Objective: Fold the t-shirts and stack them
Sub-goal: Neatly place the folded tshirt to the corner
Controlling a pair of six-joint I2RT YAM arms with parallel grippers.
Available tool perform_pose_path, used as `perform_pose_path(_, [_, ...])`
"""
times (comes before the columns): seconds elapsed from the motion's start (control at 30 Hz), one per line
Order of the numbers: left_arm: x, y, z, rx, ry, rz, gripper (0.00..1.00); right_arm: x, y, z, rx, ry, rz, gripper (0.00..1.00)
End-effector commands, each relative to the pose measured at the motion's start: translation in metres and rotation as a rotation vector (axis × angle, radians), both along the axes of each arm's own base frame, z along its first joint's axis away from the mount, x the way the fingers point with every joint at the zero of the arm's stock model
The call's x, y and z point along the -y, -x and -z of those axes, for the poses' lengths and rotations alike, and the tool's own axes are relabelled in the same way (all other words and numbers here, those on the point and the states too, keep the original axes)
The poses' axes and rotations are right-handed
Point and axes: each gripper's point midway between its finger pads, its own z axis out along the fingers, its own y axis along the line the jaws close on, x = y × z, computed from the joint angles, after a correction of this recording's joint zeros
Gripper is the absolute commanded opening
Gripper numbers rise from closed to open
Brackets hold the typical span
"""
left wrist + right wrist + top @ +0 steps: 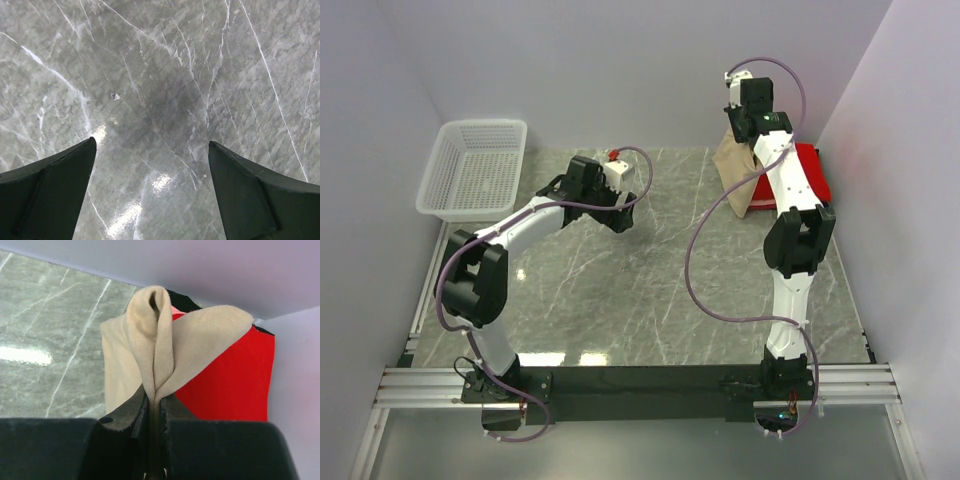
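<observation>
The tan t-shirt [733,165] hangs folded from my right gripper [748,128], raised near the back right of the table. In the right wrist view the jaws of that gripper [159,402] are shut on a pinched ridge of the tan cloth [150,345]. Beneath and to the right of it lies the red t-shirt [808,172] [235,380], flat at the table's back right corner. My left gripper [620,215] hovers low over the middle of the table, open, its fingertips [80,160] wide apart with only bare marble between them.
A white mesh basket [475,170] stands at the back left corner. The table [650,290] is grey veined marble. Walls close in on the left, back and right. A purple cable loops from the right arm over the table's centre right.
</observation>
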Motion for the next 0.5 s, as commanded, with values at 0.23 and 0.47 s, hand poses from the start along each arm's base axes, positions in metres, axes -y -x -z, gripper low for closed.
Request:
perform_pose_path(0.23, [0.009, -0.006, -0.012, 0.007, 0.039, 0.012, 0.99, 0.014, 0.017, -0.112, 0.212, 0.003, 0.000, 0.00])
perform_pose_path(0.47, [0.013, -0.006, -0.010, -0.005, 0.042, 0.024, 0.99, 0.014, 0.023, -0.133, 0.251, 0.003, -0.012, 0.00])
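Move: The right hand already holds the folded tan t-shirt by its bunched top. The red stack lies about 9 cm to this hand's right, 7 cm back towards the base and some 20 cm below. The t-shirt's free lower end hangs roughly 14 cm back, straight in line and 22 cm down. The table's far right corner is about 19 cm right and 2 cm ahead. From the idle left hand, the stack lies some 36 cm right, 12 cm ahead, 10 cm lower. Still pinching the bunched top of the tan t-shirt in nearly shut fingers, the right hand lifts it about 5 cm beside the red stack, slowly at first and then faster. The fingertips tip up some 5 degrees, and the grip keeps its opening. ##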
